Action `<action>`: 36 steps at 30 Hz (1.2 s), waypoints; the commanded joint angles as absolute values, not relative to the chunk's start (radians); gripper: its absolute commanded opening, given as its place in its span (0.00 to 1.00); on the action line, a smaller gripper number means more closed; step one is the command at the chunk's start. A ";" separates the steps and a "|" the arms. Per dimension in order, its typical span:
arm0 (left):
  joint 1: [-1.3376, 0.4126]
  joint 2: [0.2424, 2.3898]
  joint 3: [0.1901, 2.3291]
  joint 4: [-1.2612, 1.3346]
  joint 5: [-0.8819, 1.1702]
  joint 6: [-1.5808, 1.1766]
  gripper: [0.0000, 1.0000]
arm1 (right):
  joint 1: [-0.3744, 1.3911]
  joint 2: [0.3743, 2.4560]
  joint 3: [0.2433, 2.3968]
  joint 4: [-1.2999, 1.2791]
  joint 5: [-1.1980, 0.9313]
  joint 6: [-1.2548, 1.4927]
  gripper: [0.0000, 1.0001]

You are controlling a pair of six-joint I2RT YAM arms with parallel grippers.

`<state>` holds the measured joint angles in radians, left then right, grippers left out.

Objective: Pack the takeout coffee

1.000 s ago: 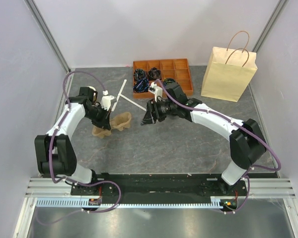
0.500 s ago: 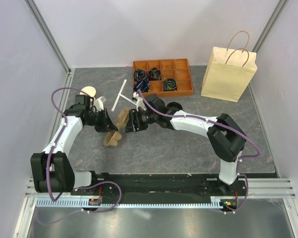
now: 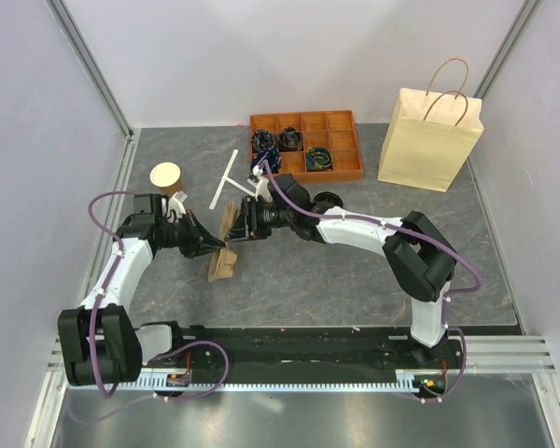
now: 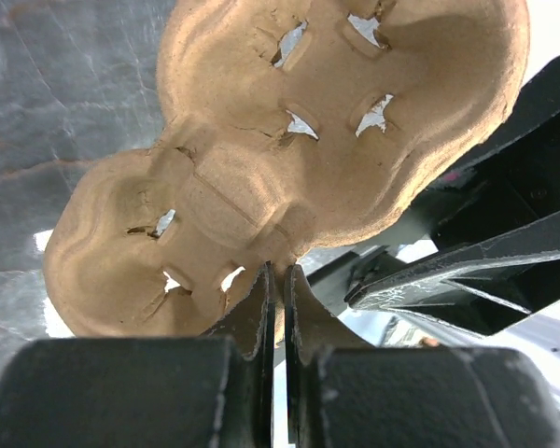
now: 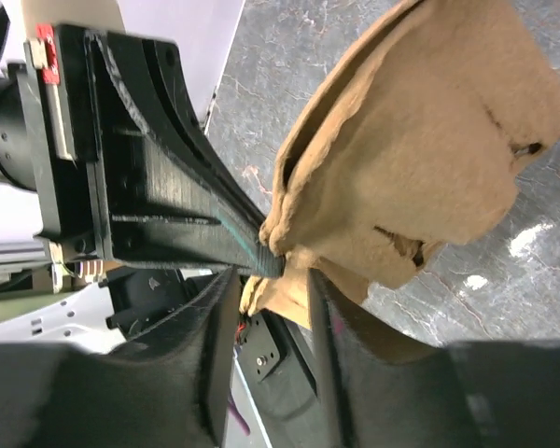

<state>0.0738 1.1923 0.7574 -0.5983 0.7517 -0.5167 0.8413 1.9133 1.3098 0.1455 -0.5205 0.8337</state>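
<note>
The tan pulp cup carrier [image 3: 222, 266] hangs tilted on edge above the table, left of centre. My left gripper [image 3: 211, 245] is shut on its rim, and its thin fingertips [image 4: 266, 280] pinch the pulp [image 4: 336, 121] in the wrist view. My right gripper [image 3: 236, 227] comes in from the right. Its jaws [image 5: 273, 280] straddle another edge of the carrier [image 5: 420, 140], part closed, with a gap left on one side. Of the takeout coffee, only a round black lid [image 3: 328, 199] shows, half hidden behind my right forearm.
A brown tub with a pale lid stands at the far left. A white stick frame [image 3: 227, 182] lies behind the carrier. An orange compartment tray [image 3: 341, 154] sits at the back, with the paper bag [image 3: 429, 140] upright at the back right.
My left gripper has pulled the carrier nearer and tipped it on edge. My right gripper has moved left onto the carrier's edge and narrowed its jaws.
</note>
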 commanded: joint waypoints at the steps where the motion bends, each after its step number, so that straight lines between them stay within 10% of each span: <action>1: 0.081 1.135 0.729 -0.532 0.792 -0.639 0.02 | 0.844 1.916 1.382 0.111 -0.468 0.844 0.46; 13: 0.090 1.075 0.675 -0.485 0.816 -0.756 0.02 | 0.845 1.901 1.447 -0.060 -0.353 0.716 0.43; 36: 0.112 0.997 0.552 -0.360 0.827 -0.939 0.02 | 0.859 1.867 1.413 -0.072 -0.370 0.752 0.93</action>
<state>0.1066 1.0088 0.5606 -0.3985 0.7963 -0.8913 0.8452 1.9095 1.4143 -0.1184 -0.3531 0.7418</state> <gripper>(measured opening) 0.044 0.929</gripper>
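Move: Beside the right hand, the brown cup carrier stands on edge in the left hand's closed fingers, its middle about 3 cm to the left, 2 cm back and 3 cm below; from the left hand that middle is barely 1 cm right and 2 cm below. From the right hand, the uncovered paper cup is some 20 cm left and 16 cm ahead, the crossed white strips about 14 cm ahead and 5 cm left, the black lids roughly 9 cm ahead and 22 cm right, all lower. Shifting about 2 cm forward with a small rise, the right hand then sinks some 2.5 cm while backing nearly 2 cm to the right from the carrier, tilting about 10 degrees and spreading its half-open fingers nearly fully. The left hand keeps its pinch on the carrier's waist and stays almost in place, turning it some 15 degrees, partly counter-clockwise. ##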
